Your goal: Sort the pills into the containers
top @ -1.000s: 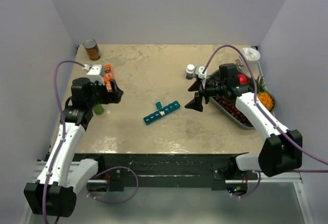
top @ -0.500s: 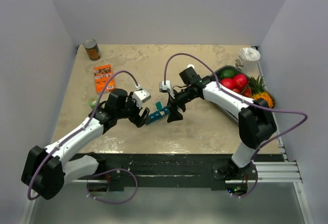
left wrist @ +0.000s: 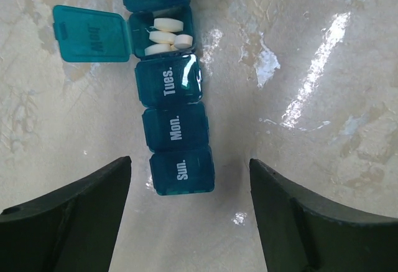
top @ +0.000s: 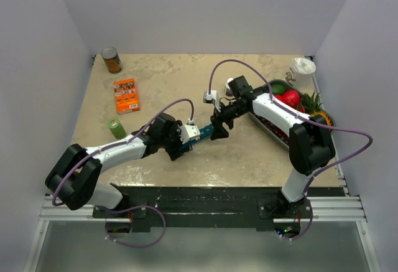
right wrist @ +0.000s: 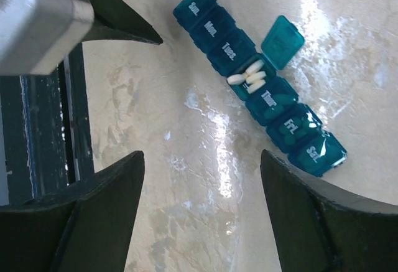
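The teal pill organiser (top: 199, 135) lies mid-table, a strip of lidded day compartments. One lid stands flipped open (left wrist: 93, 34), and several white pills (left wrist: 166, 34) lie in that compartment (right wrist: 249, 78). My left gripper (top: 185, 144) is open and low at the strip's "Sun." end (left wrist: 181, 172). That end sits between its fingertips (left wrist: 189, 163) without touching either. My right gripper (top: 217, 129) is open over bare tabletop (right wrist: 202, 155) by the other end. The organiser (right wrist: 258, 85) lies just beyond its right finger, "Sat." end nearest.
A grey tray (top: 273, 132) of fruit stands at the right edge, with a white cup (top: 303, 66) behind it. On the left are a tin can (top: 112, 60), an orange box (top: 126, 94) and a green roll (top: 115, 126). The table's dark front edge (right wrist: 37, 135) is close.
Both arms swung in from the table's sides to the organiser, the left to its near end, the right to its far end. Both sets of jaws narrowed slightly.
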`<state>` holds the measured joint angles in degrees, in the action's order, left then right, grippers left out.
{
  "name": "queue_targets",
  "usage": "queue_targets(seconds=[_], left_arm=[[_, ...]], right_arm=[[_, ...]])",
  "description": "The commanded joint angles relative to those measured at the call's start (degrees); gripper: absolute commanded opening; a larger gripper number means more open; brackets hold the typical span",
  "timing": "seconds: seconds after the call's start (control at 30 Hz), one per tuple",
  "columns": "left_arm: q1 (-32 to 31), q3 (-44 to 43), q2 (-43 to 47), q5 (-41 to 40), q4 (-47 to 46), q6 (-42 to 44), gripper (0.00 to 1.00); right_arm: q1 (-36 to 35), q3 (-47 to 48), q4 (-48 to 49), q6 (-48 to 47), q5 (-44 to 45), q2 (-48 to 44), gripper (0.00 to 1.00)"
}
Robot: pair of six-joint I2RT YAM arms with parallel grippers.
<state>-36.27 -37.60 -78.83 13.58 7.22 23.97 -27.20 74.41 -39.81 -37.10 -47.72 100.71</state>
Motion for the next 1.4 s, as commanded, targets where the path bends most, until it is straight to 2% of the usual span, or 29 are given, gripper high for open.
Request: queue_targets(seconds=[0.0, 0.1, 0.17, 0.3, 0.43, 0.47, 0.6, 0.7, 0.9, 1.17, 1.37], left_arm=[[-0.73, -2.29, -3.51, -2.24, -3.27, 4.25, 0.8], [-1.08, -2.91, -5.28, -3.56, -3.53, 4.25, 0.76], [-1.34, -3.44, -6.16, -3.91, -3.18, 4.25, 0.7], [-2.48, -4.05, -8.44, -5.76, -2.66, 4.25, 0.61], [-2.93, -4.84, -9.68, -6.29, -1.95, 3.81, 0.42], [-3.1, -4.76, -9.68, -6.29, -1.95, 3.89, 0.33], [-3.54, -4.58, -9.06, -5.33, -2.13, 3.54, 0.22], [-4.07, -4.32, -8.71, -3.84, -2.39, 3.63, 0.2], [-5.65, -2.65, -8.01, 1.43, -1.86, 6.97, 0.19], [-7.32, -2.3, -8.27, 5.22, -1.16, 8.46, 0.18], [-7.76, -2.21, -8.54, 5.49, -1.51, 8.38, 0.17]], right_arm=[[1.8, -0.58, 0.61, 1.41, -3.25, -2.71, 0.74], [2.5, -0.93, 1.4, 2.64, -3.51, -2.79, 0.67], [2.85, -1.37, 2.45, 3.44, -3.69, -2.97, 0.63], [3.21, -1.99, 3.6, 5.8, -4.57, -2.27, 0.49], [3.29, -2.95, 5.18, 8.18, -6.85, -0.96, 0.41], [3.21, -3.57, 6.23, 8.8, -7.29, -0.69, 0.4], [3.21, -4.01, 6.94, 10.82, -9.66, 1.94, 0.31], [3.21, -4.01, 7.9, 12.66, -9.32, 3.7, 0.25], [4.17, -4.27, 13.35, 18.28, -7.39, 3.53, 0.27], [5.23, -6.82, 22.67, 26.99, 4.03, 3.88, 0.23], [4.27, -6.47, 22.85, 27.35, 2.73, 6.61, 0.22]])
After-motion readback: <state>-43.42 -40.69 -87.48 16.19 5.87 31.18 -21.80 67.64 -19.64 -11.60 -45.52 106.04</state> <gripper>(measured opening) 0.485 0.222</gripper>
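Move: The pill organizer's Sun. end lies about 3 cm below the left hand and 1 cm ahead; the organizer's middle is some 4 cm ahead and 6 cm right. From the right hand, the open Wed. lid is roughly 5 cm ahead, 10 cm left and 9 cm down, with the organizer's middle about 2 cm ahead and 8 cm left. The green container stands 6 cm ahead and 23 cm left of the left hand. Down about 2.5 cm, the left hand closes its fingers across the organizer near the Sun./Mon. joint, then, keeping the pinch, draws it back and to the right some 5 cm while turning clockwise. The right hand nearly shuts its empty fingers almost in place, then sinks and reaches forward, about 4.5 cm each way, swinging clockwise some 20 degrees towards the far side of the open lid. ##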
